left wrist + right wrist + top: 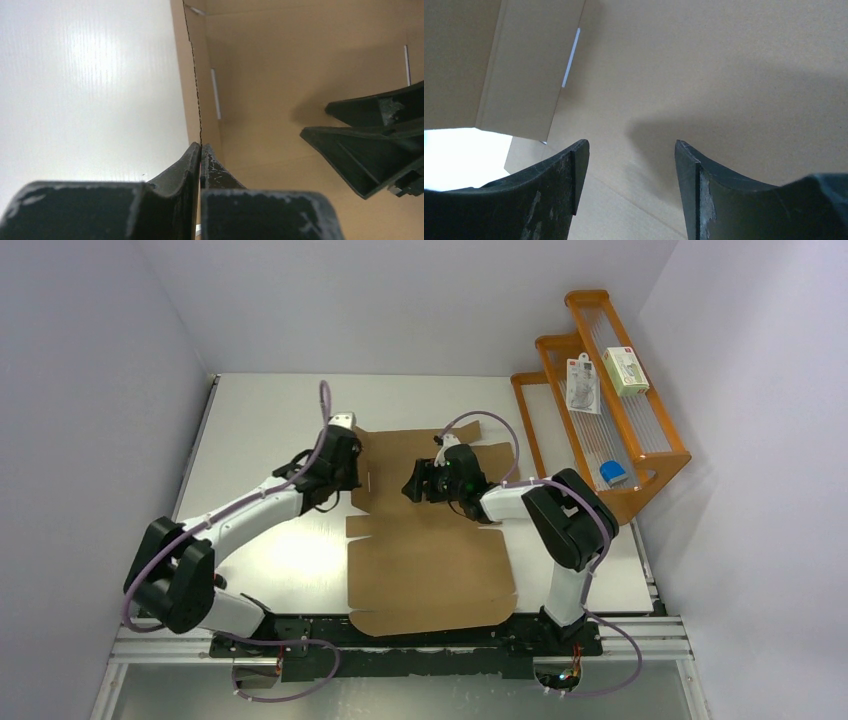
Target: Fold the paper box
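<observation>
The paper box (430, 570) is a flat brown cardboard sheet with flaps and slots, lying on the white table (260, 430) between the arms. My left gripper (352, 465) is at the sheet's far left flap. In the left wrist view its fingers (201, 150) are shut on that flap's thin edge, and the flap (195, 75) stands up from the panel (280, 60). My right gripper (410, 487) hovers open just above the middle of the far panel, also seen from the left wrist (315, 119). In its own view the right gripper (631, 147) has only bare cardboard (724, 60) between its fingers.
An orange wire-fronted rack (610, 410) stands at the table's right edge, holding small white packages (583, 383) and a blue item (613, 473). Grey walls close in the left, back and right sides. A black rail runs along the near edge by the arm bases.
</observation>
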Controlling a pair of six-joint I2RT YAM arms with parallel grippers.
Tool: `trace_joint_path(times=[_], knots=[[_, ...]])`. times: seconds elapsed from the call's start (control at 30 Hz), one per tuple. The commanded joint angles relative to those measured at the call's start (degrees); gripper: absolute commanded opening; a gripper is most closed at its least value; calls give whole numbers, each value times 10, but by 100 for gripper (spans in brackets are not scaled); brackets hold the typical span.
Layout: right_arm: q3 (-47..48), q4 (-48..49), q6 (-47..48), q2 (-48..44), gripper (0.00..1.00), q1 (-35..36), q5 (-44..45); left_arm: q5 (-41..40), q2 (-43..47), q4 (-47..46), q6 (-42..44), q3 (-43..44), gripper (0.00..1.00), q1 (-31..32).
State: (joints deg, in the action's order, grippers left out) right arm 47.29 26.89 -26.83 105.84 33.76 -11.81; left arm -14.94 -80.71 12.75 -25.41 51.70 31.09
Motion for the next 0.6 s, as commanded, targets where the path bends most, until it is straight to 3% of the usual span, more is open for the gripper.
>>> trace_joint_path(times=[0.0,0.33,0.57], knots=[[-11,-11,-14,29,68,5,15,-113,-45,65,10,57,5,72],[-14,-7,-22,31,67,9,25,-279,-193,173,-2,190,5,213],[-20,-4,-24,29,67,9,29,-329,-283,225,-15,262,5,253]])
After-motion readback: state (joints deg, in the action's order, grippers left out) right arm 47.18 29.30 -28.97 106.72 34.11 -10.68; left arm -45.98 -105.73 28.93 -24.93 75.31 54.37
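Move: Beneath the left hand, which already pinches the top edge of the nearly upright left flap, that flap's crease runs about 9 cm down and 4 cm to the right. The slot in the crease sits 2 cm ahead, 5 cm right; the small side tab about 7 cm back, 3 cm right. The right fingers are some 13 cm to the right and 8 cm lower, about level forward. From the right hand the crease is roughly 7 cm left, 1 cm below. Swinging the left flap inward, the left hand keeps its pinch on the top edge and travels about 9 cm right, over the crease and towards the right hand, barely rising before it sinks nearly 2 cm. The wrist rolls some 30 degrees, left side up, as it goes. The right hand stays put, fingers open, seeming to press on the middle panel. ##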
